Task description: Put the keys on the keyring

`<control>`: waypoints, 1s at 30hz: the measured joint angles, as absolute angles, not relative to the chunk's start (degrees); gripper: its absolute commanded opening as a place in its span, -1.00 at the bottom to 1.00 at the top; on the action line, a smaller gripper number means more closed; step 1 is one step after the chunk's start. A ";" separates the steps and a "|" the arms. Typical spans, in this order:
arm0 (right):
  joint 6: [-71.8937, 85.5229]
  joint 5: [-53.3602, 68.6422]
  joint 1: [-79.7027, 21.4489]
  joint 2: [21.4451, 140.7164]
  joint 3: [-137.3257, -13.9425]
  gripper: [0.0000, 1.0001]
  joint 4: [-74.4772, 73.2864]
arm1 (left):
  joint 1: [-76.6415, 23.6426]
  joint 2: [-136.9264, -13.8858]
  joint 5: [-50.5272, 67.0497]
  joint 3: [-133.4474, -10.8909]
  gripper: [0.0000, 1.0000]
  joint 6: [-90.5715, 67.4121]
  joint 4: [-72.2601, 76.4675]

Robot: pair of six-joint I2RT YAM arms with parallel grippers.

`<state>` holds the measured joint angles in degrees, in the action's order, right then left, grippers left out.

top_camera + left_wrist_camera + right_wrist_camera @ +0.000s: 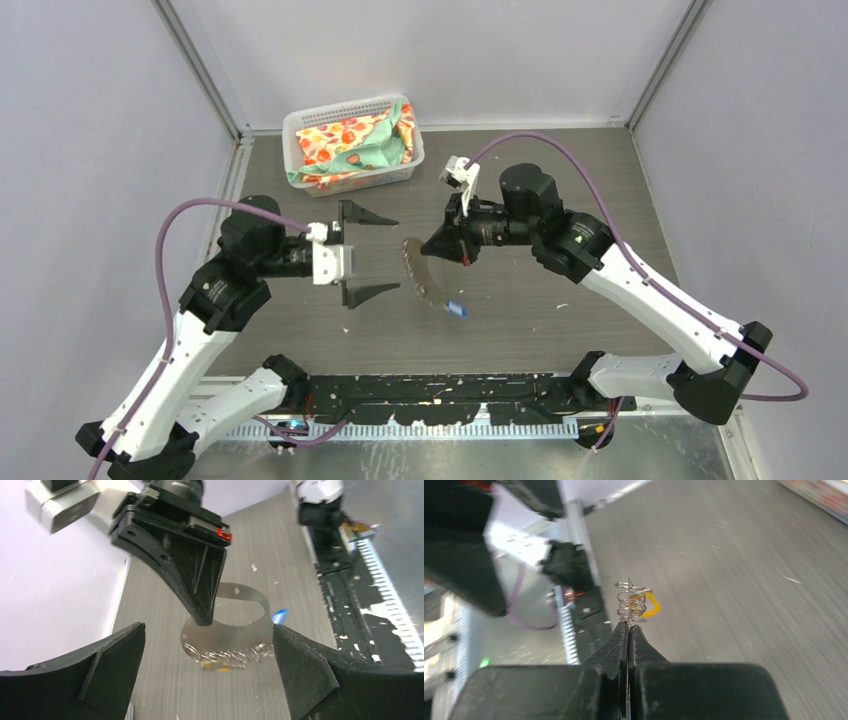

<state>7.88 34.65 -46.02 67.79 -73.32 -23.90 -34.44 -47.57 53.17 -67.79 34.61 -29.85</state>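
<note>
My right gripper (432,246) is shut on the top edge of the keyring (421,272), a pale metal plate with an oval hole, and holds it above the table. In the right wrist view the keyring (629,601) shows edge-on past my shut gripper (628,625). Wire rings hang along the keyring's (227,636) lower side. The yellow-headed key (220,667) shows among them, and the yellow key (651,605) sits behind the coils. The blue-headed key (457,309) is at the plate's lower end; whether it hangs from it is unclear. My left gripper (397,254) stands wide open just left of the plate, touching nothing.
A white basket (300,125) holding patterned cloth stands at the back of the table. The black base rail (450,388) runs along the near edge. Grey walls close in the left, right and back sides.
</note>
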 measured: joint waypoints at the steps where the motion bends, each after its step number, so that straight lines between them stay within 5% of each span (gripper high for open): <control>1: 7.66 30.74 -45.98 68.51 -73.93 -0.98 -25.17 | -34.37 -47.90 51.09 -67.75 1.00 33.82 -29.71; 10: 9.28 10.26 -43.03 84.99 -74.76 -0.98 -26.68 | -20.69 -61.45 35.92 -68.97 0.99 20.62 -31.64; 20: 17.56 20.25 -36.23 99.07 -73.78 -0.97 -14.46 | -5.69 -71.88 25.52 -69.04 0.99 14.55 -37.63; 30: 17.87 22.35 -27.18 109.86 -72.62 -0.09 -11.33 | 1.48 -74.52 22.02 -64.84 1.00 15.88 -37.67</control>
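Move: The keyring, already in the right hand's shut fingers with both keys on it, is to go to bare table about 21 cm ahead, 4 cm right and some 31 cm below that hand. Its middle hangs about 4 cm back, 1 cm left and 4 cm below; the blue tag trails roughly 8 cm back, 6 cm right and 8 cm down. From the open, empty left hand the keyring is level fore and aft, about 6 cm right and 9 cm below, and the white basket some 46 cm ahead, 11 cm left, 30 cm below. The keyring is carried by the right hand forward about 20 cm and down more than 25 cm to the table, the wrist swinging the fingers clockwise and tipping them down; only near the end do they part, partway, around the handle. The left hand, wide open, draws away forward, down and left towards the basket, roughly 20 cm each way, its fingers swinging counter-clockwise to forward and tipping down. ##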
